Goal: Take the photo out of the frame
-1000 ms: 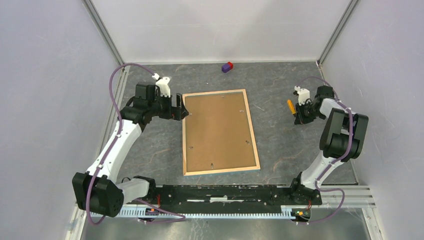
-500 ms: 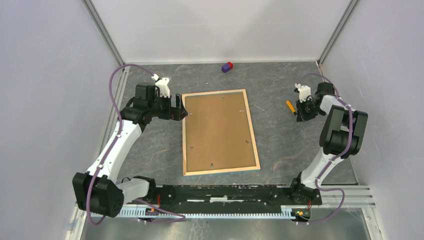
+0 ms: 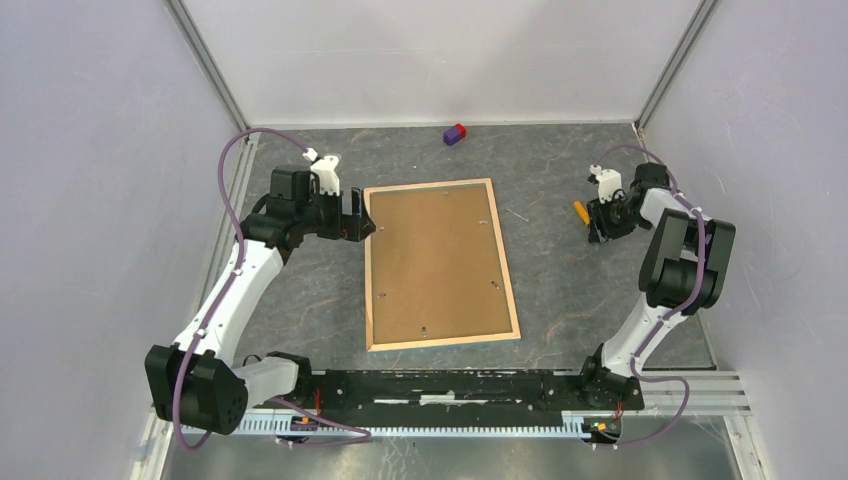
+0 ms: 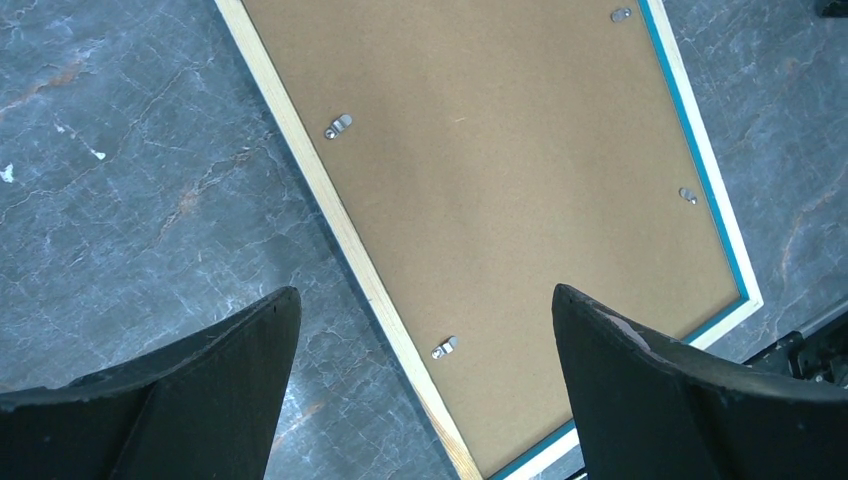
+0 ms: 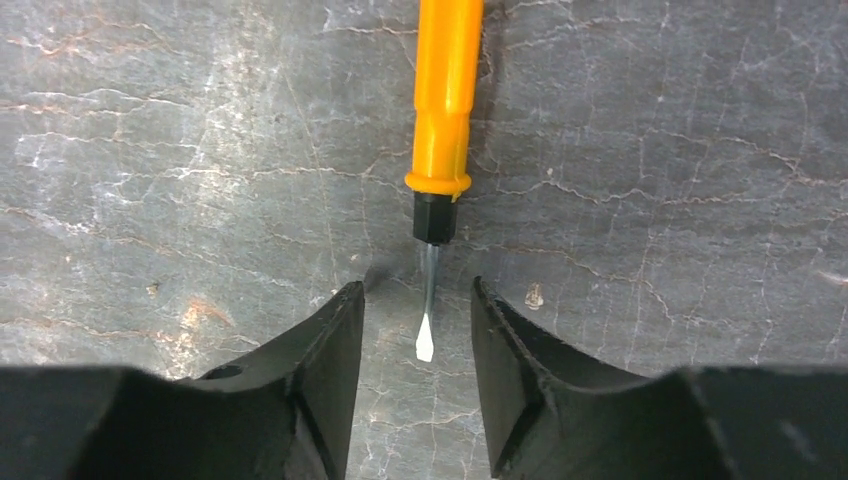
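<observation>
The frame [image 3: 440,262] lies face down mid-table, brown fibreboard back up, light wood rim around it. The photo is hidden beneath that back. Small metal tabs [image 4: 338,126] sit along the board's edges. My left gripper [image 3: 358,215] hovers over the frame's left rim near its far corner, jaws wide open and empty; in the left wrist view it [image 4: 425,292] straddles the rim [image 4: 390,300]. At the right, an orange-handled screwdriver [image 5: 445,100] lies on the table. My right gripper [image 5: 417,290] stands open around its blade tip [image 5: 426,340] without touching it.
A small purple and red block [image 3: 455,133] sits by the back wall. White walls enclose the grey marbled table [image 3: 560,290] on three sides. The screwdriver [image 3: 580,210] lies between the frame and the right wall.
My right gripper has gone from shut to open, letting go of the screwdriver's blade, and shifted slightly toward the back. The left arm and the frame have not moved.
</observation>
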{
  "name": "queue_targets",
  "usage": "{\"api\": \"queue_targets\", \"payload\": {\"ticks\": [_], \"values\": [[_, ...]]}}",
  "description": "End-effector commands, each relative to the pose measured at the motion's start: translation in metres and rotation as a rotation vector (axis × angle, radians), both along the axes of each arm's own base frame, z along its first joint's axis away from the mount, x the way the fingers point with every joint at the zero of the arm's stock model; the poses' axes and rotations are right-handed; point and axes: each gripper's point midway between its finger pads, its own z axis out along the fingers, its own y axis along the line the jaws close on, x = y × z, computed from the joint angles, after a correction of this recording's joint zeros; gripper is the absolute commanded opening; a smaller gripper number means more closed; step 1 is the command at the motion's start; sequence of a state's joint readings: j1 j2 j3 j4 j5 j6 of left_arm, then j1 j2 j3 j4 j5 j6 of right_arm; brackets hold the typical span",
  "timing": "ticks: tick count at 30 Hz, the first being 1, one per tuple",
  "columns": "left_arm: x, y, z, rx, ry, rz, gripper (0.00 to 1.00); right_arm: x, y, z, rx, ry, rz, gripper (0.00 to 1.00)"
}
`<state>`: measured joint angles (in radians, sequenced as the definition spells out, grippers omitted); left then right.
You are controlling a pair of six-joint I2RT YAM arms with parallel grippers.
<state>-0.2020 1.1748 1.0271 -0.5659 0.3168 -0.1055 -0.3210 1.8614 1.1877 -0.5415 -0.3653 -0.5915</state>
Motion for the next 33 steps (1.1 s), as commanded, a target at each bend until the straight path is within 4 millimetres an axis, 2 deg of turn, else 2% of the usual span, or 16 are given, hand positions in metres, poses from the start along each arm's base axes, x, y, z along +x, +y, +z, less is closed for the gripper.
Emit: {"api": "queue_targets", "payload": {"ticks": [1, 5, 8, 11, 15, 18, 20, 22, 23, 24, 28, 33], "values": [[-0.003, -0.012, 0.017, -0.054, -0.036, -0.076, 1.0, 0.012, 0.01, 0.032, 0.05, -0.09, 0.029, 0.51], [-0.027, -0.038, 0.016, -0.002, -0.052, -0.302, 1.0, 0.016, 0.031, 0.072, 0.129, -0.179, 0.085, 0.54], [-0.045, -0.053, 0.004, 0.117, -0.054, -0.439, 1.0, 0.016, 0.046, 0.101, 0.148, -0.243, 0.135, 0.56], [-0.067, -0.077, -0.007, 0.17, -0.029, -0.587, 1.0, 0.007, 0.062, 0.126, 0.174, -0.314, 0.175, 0.61], [-0.102, -0.119, -0.013, 0.208, -0.047, -0.799, 1.0, -0.007, 0.082, 0.148, 0.203, -0.385, 0.23, 0.68], [-0.125, -0.151, -0.024, 0.284, -0.09, -0.942, 0.98, -0.014, 0.089, 0.168, 0.184, -0.453, 0.245, 0.71], [-0.14, -0.172, -0.037, 0.327, -0.089, -1.027, 0.95, -0.017, 0.09, 0.182, 0.163, -0.507, 0.239, 0.76], [-0.158, -0.192, -0.048, 0.366, -0.084, -1.114, 0.87, -0.021, 0.095, 0.198, 0.157, -0.574, 0.259, 0.88], [-0.164, -0.201, -0.056, 0.385, -0.078, -1.147, 0.86, -0.023, 0.098, 0.206, 0.164, -0.606, 0.268, 0.95], [-0.168, -0.209, -0.062, 0.399, -0.077, -1.162, 0.86, -0.025, 0.1, 0.212, 0.174, -0.634, 0.258, 0.98], [-0.179, -0.241, -0.078, 0.443, -0.095, -1.191, 0.81, -0.028, 0.112, 0.218, 0.289, -0.631, 0.197, 0.98], [-0.185, -0.264, -0.099, 0.502, -0.106, -1.196, 0.73, -0.039, 0.129, 0.2, 0.417, -0.52, 0.247, 0.98]]}}
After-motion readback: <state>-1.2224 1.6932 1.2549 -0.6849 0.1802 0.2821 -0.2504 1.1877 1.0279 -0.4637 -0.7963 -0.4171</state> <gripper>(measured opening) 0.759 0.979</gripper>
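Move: The frame's near rail is the left hand's goal: its middle lies about 21 cm back and 16 cm to the right of that hand, some 18 cm below. The frame's middle lies 15 cm to the right of the left hand and about level with it fore and aft. From the right hand, low over the table, the screwdriver's middle is about 6 cm ahead and 3 cm left, and the frame's middle roughly 42 cm left and 5 cm back. The left hand swings right and back across the frame towards the near rail, some 30 cm in all, sinking about 11 cm, mostly late on, while it turns about 70 degrees clockwise and its wide-open fingers close by roughly a quarter, ending above the right half of that rail without touching it. The right hand rises about 21 cm off the screwdriver while easing some 11 cm left towards the frame, its fingers opening from half to fully wide and tipping up some 35 degrees to point more forward. ##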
